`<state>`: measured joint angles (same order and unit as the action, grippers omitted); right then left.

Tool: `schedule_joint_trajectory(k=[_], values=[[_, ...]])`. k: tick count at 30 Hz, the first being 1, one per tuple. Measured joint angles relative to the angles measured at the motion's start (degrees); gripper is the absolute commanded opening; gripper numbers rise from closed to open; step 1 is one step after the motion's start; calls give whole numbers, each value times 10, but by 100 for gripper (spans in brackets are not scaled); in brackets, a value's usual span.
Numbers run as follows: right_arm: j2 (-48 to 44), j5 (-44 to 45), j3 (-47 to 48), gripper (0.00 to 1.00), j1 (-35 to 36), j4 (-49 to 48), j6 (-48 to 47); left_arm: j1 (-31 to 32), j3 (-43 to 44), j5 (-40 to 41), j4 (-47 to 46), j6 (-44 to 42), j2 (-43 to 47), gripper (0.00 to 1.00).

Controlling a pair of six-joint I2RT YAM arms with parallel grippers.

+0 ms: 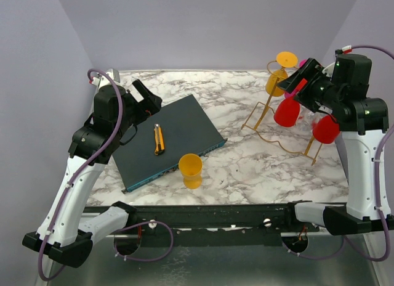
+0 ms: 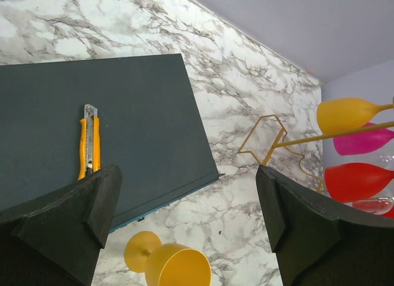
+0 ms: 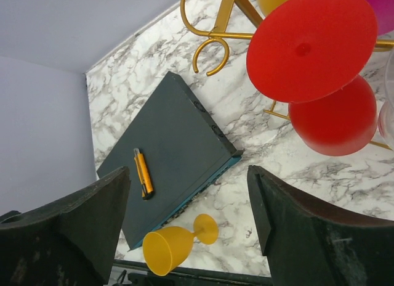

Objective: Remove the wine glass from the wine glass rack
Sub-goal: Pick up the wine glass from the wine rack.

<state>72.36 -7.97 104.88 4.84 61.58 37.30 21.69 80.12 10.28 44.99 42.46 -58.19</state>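
The gold wire wine glass rack [image 1: 257,115] stands at the right of the table. Several wine glasses hang from it bowl down: a yellow one, a pink one and two red ones [image 1: 287,112] [image 1: 325,130]. My right gripper [image 1: 295,90] is open at the rack, close to the nearer red glass. In the right wrist view that glass's round red foot [image 3: 311,45] and bowl [image 3: 335,116] lie just beyond the right gripper [image 3: 188,218], with nothing between the fingers. My left gripper [image 1: 144,98] hovers open over the table's left side, far from the rack [image 2: 308,138].
A flat dark blue-grey box [image 1: 166,141] lies in the middle left with a yellow utility knife [image 1: 159,140] on it. A loose yellow wine glass [image 1: 191,170] stands near the table's front edge. Lilac walls close in the back and sides.
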Motion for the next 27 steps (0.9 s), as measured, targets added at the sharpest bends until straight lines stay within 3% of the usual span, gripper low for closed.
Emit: schedule_joint_trajectory(k=[2, 12, 19, 27], values=[[-6, 9, -7, 71, 0, -3, 13, 0, 0, -3, -2, 1, 0, 99], [-17, 109, -15, 64, 0, -9, 99, 0, 0, -11, -15, 6, 0, 99], [-9, 164, -23, 52, 0, -7, 150, 0, 0, -18, -23, 11, 0, 99], [1, 218, -34, 51, -1, 5, 201, 0, 0, -21, -26, 13, 0, 99]])
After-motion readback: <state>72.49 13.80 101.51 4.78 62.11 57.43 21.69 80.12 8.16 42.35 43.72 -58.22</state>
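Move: The front-left red wine glass hangs upside down on the rack. Its foot is about 5 cm ahead of the right gripper, 5 cm to its right and barely lower. At about that height, the magenta foot is some 11 cm ahead and 8 cm right, the yellow foot 13 cm ahead and 1 cm right, and the front clear glass's foot 2 cm ahead and 12 cm right. From the left gripper, the red foot lies roughly 50 cm right and 6 cm ahead, slightly higher. Swing the right gripper about 6 cm to the right towards the foot of the front-left red glass, easing some 2 cm forward and, in the second half, about 2 cm down. Meanwhile turn the hand about 30 degrees clockwise so that the fingers face that foot, and narrow them to roughly half open without gripping anything yet. ##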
